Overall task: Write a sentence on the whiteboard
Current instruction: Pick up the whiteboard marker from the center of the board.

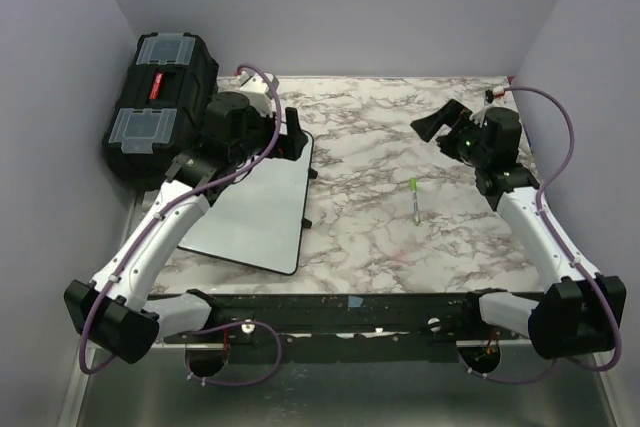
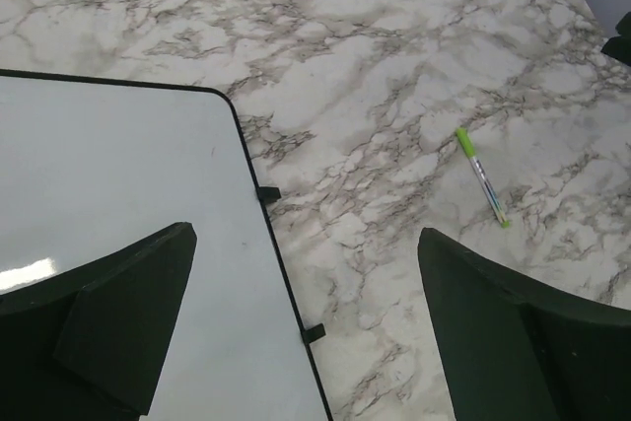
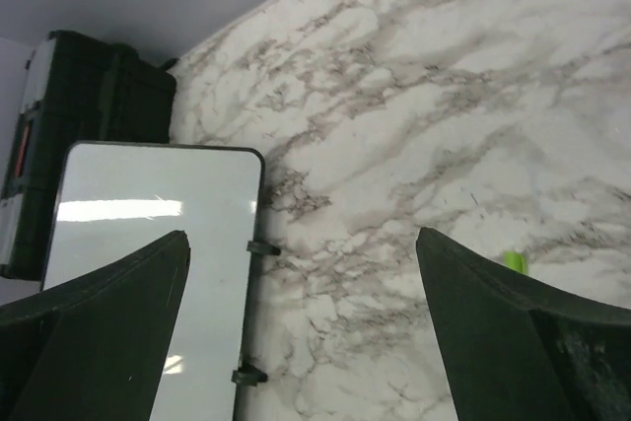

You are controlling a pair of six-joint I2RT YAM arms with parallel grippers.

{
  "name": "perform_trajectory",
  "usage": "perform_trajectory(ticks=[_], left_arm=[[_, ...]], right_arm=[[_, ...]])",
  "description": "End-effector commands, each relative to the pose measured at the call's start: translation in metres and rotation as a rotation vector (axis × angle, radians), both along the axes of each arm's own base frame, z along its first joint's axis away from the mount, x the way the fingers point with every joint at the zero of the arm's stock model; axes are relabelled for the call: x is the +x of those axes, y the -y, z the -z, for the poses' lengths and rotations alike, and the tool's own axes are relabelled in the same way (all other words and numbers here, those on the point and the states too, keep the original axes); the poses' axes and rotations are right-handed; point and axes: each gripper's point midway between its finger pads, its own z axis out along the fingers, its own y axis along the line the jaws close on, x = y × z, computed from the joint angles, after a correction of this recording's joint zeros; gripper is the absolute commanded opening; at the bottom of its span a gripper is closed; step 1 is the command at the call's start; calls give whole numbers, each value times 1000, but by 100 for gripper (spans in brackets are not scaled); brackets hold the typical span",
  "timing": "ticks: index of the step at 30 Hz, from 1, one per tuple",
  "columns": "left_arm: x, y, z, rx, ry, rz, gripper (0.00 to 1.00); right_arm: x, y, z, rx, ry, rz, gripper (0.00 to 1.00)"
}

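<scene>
The whiteboard (image 1: 255, 217) lies flat on the marble table at the left, partly under my left arm. Its white face is blank in every view, so the sentence does not show. It also shows in the left wrist view (image 2: 118, 175) and the right wrist view (image 3: 148, 244). A green marker (image 1: 414, 197) lies loose on the table to the board's right, seen also in the left wrist view (image 2: 481, 176) and the right wrist view (image 3: 515, 261). My left gripper (image 1: 293, 137) is open and empty above the board's far right corner. My right gripper (image 1: 437, 124) is open and empty, raised beyond the marker.
A black toolbox (image 1: 160, 107) with clear lid compartments stands at the back left, just beyond the board, and shows in the right wrist view (image 3: 89, 115). Two small black clips (image 2: 314, 333) stick out of the board's right rim. Grey walls close in three sides.
</scene>
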Motion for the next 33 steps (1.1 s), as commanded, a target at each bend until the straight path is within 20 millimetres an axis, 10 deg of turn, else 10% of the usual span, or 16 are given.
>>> perform_trajectory(ticks=[1,14,23,33], left_arm=[[-8,33,4,10,10,128,98],[-32,58,22,105,7,230,96],[-32,50,22,140,21,193,96],[-30,45,23,157,17,165,96]], right_arm=[[-30,21,46,-75,-181,93,100],[-91,27,158,-342,-689,131,94],[-92,18,201,-413,-784,113,62],[-90,17,228,-502,-837,129,54]])
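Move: The marker lies nearly fore-and-aft on the table, green cap at the far end; its middle is some 5 cm back of my right hand, straight in line sideways and about 27 cm below. The whiteboard's middle is roughly 50 cm left of that hand, level with it; the near clip on the board's right edge is about 33 cm left and 11 cm back. From my left hand the marker is some 35 cm right, about level, 32 cm below. I bring my right hand down about 23 cm onto the marker's near end while drawing it back some 10 cm, tipping the fingers over by about 50 degrees so they point steeply down and narrowing them from wide open to a bit over half, still not closed. My open left hand meanwhile shifts about 5 cm right and slightly back and down, turning a little clockwise. ##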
